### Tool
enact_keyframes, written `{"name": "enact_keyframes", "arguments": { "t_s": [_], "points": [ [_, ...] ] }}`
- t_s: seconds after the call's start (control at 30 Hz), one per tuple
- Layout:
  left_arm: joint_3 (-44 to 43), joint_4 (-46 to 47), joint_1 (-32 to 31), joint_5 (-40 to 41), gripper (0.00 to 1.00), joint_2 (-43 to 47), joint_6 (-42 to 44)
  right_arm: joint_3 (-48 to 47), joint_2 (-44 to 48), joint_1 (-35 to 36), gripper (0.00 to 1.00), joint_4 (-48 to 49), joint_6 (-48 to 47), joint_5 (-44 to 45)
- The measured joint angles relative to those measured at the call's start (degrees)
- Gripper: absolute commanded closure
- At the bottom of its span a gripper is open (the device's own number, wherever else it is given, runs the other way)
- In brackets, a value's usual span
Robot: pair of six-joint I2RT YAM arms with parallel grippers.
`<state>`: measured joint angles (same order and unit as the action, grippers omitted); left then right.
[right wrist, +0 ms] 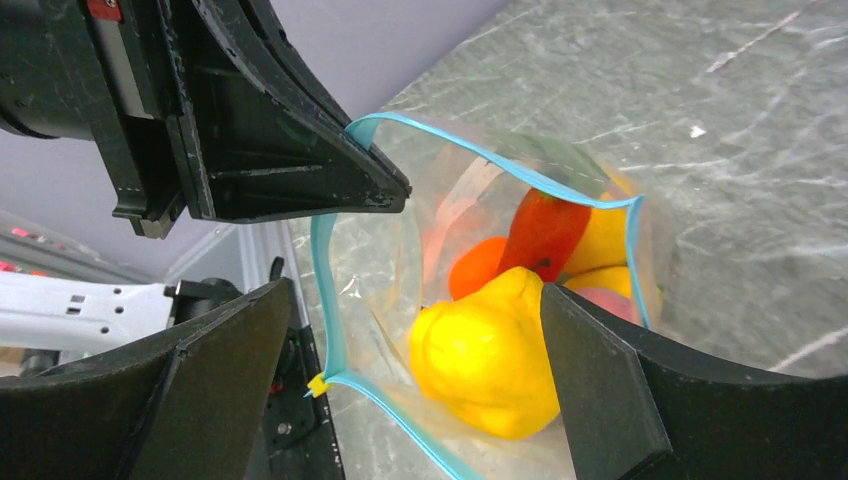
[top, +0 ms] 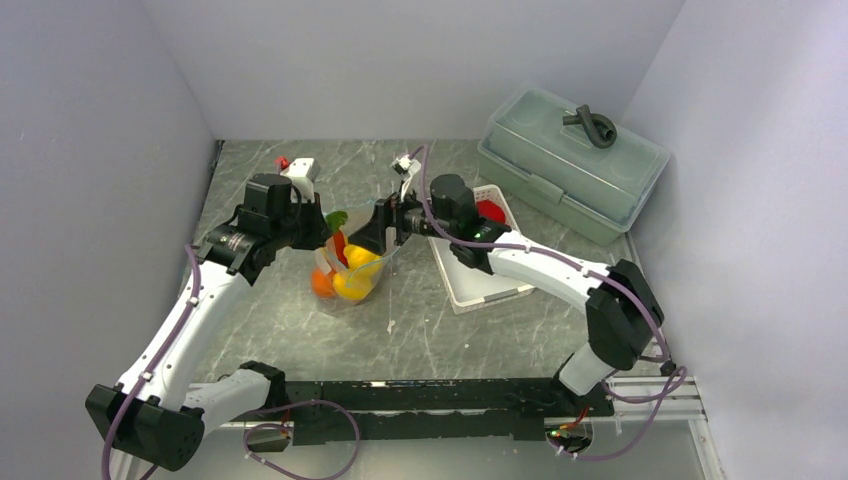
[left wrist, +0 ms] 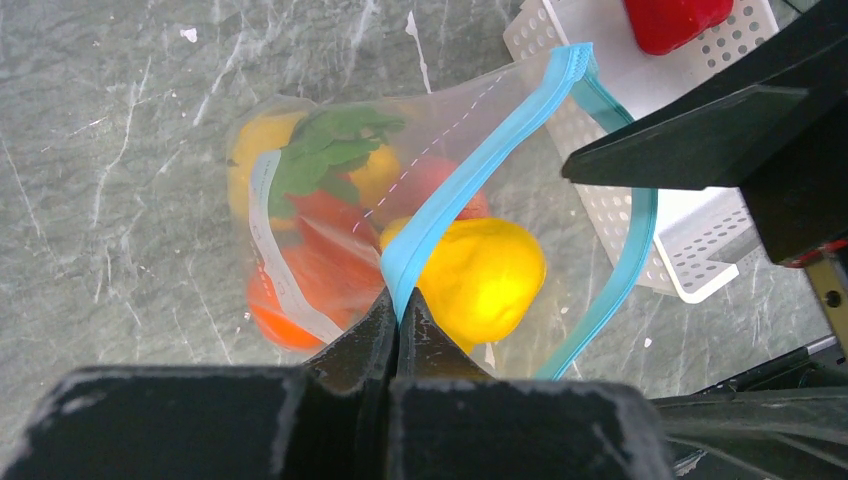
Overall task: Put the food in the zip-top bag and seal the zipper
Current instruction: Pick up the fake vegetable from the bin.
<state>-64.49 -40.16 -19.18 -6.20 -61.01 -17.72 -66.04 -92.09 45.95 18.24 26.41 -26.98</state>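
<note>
The clear zip-top bag [top: 350,278] hangs open over the table with several pieces of toy food in it: a carrot with green leaves [left wrist: 330,160], an orange [right wrist: 475,265] and a big yellow fruit [right wrist: 480,360] at its mouth. My left gripper [left wrist: 400,312] is shut on the teal zipper [left wrist: 470,170] and holds that side of the mouth up. Over the mouth my right gripper [right wrist: 415,370] stands wide open, its fingers [right wrist: 610,390] on either side of the yellow fruit. A red pepper [top: 490,210] lies in the white basket.
The white slotted basket [top: 480,280] sits just right of the bag, under the right arm. A grey-green lidded box [top: 570,165] stands at the back right. Walls close in the table on the left, back and right.
</note>
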Motion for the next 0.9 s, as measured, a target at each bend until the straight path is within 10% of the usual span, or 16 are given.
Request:
{"name": "enact_keyframes", "arguments": {
  "t_s": [0.9],
  "points": [
    [0.00,0.02,0.00,-0.02,1.00,0.00,0.00,-6.25,12.50,-8.46,0.01,-40.04,-9.11,37.53]
  ]
}}
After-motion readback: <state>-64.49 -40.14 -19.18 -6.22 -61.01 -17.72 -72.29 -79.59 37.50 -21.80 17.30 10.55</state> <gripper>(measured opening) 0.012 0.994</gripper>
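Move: The red pepper in the bin lies about 19 cm ahead of the right hand, 27 cm to its right and 20 cm below; the white bin's middle is roughly 12 cm ahead and 25 cm to the right. The open bag is just under this hand, about 2 cm ahead, its middle some 13 cm down. From the left hand, which pinches the bag's rim, the red pepper is about 18 cm ahead, 31 cm to the right and 20 cm below. Swing the empty right gripper away from the bag's mouth, about 18 cm to the right and 7 cm forward, towards the red pepper in the bin. Rise some 3 cm at first, then sink 4 cm while turning clockwise about 40 degrees and tipping the fingertips down, fingers wide open throughout. Keep the left gripper still, pinching the bag's rim. ##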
